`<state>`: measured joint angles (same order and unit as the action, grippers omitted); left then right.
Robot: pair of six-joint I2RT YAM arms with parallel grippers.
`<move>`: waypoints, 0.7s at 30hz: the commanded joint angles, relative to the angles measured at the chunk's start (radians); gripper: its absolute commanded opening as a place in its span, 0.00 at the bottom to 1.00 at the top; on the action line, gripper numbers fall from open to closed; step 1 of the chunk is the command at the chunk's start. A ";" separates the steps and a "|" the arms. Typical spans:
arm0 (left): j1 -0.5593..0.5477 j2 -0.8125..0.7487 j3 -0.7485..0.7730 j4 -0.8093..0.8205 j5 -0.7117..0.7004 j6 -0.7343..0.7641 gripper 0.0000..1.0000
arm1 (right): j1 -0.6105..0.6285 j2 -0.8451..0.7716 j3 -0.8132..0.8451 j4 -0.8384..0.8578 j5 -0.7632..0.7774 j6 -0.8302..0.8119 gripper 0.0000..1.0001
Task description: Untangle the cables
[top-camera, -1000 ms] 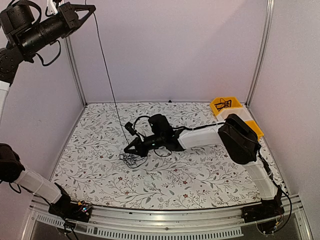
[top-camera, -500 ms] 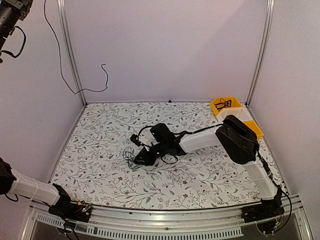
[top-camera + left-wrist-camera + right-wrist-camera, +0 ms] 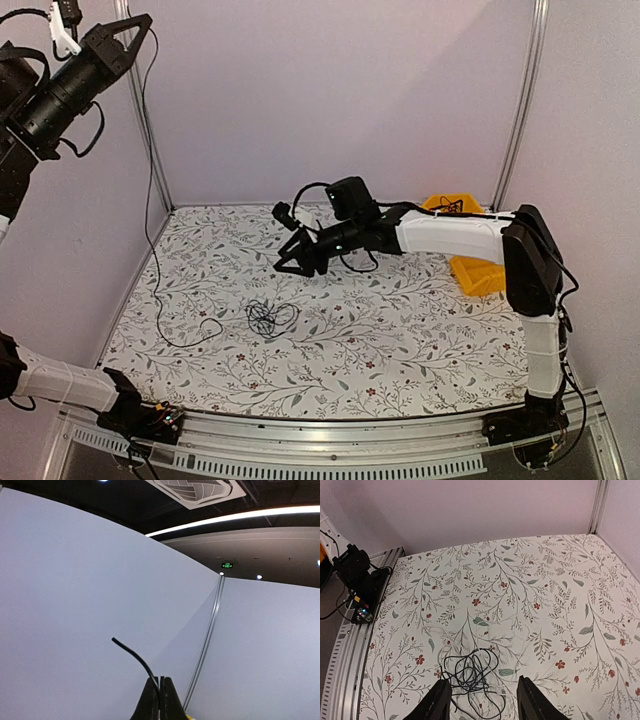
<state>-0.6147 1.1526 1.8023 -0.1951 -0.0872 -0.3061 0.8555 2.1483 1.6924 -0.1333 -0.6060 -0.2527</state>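
A bunch of thin black cables (image 3: 268,317) lies looped on the floral table, left of centre. It also shows in the right wrist view (image 3: 472,672). My left gripper (image 3: 140,25) is raised high at the far left and shut on one single cable (image 3: 152,190). That cable hangs down the left side and trails onto the table, apart from the bunch. In the left wrist view the jaws (image 3: 161,680) pinch it, its short end (image 3: 131,653) sticking out. My right gripper (image 3: 290,262) is open and empty, above and behind the bunch; its fingers (image 3: 442,697) frame it.
A yellow bin (image 3: 452,210) stands at the back right corner, partly behind the right arm. Metal frame posts (image 3: 140,110) and white walls enclose the table. The left arm's base (image 3: 357,575) sits at the near rail.
The left gripper has drawn one cable out of the bunch; it now hangs free at the left. The right gripper has lifted off the bunch and moved back and right.
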 commanded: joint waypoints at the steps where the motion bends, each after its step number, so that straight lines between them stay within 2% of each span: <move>1: -0.009 -0.040 -0.121 0.057 0.004 -0.040 0.00 | 0.004 -0.119 0.069 -0.059 -0.065 -0.056 0.49; 9: -0.009 -0.070 -0.263 0.143 0.057 -0.141 0.00 | 0.050 -0.158 0.211 -0.041 -0.103 0.005 0.55; 11: -0.009 -0.070 -0.280 0.152 0.072 -0.162 0.00 | 0.059 -0.153 0.228 -0.019 -0.102 0.044 0.60; 13: -0.008 -0.073 -0.298 0.154 0.079 -0.178 0.00 | 0.068 -0.145 0.242 -0.001 -0.087 0.085 0.64; 21: -0.009 -0.099 -0.356 0.178 0.076 -0.228 0.00 | 0.089 -0.066 0.278 0.025 0.048 0.168 0.70</move>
<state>-0.6147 1.0702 1.4620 -0.0628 -0.0223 -0.4961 0.9421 2.0258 1.9373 -0.1310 -0.6388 -0.1493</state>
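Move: The right hand, empty and half open, has the hanging cable's middle some 24 cm to its left, 6 cm back and 17 cm up; the tangle lies about 4 cm left, 5 cm back and 16 cm below. The left hand already pinches that cable near its end, its middle about 6 cm left of the hand, level fore and aft, and 33 cm below; from the left hand the tangle is about 12 cm right, 1 cm ahead and 66 cm down. Opening wider, the right hand rises some 18 cm towards the hanging cable as the left lowers 8 cm. ##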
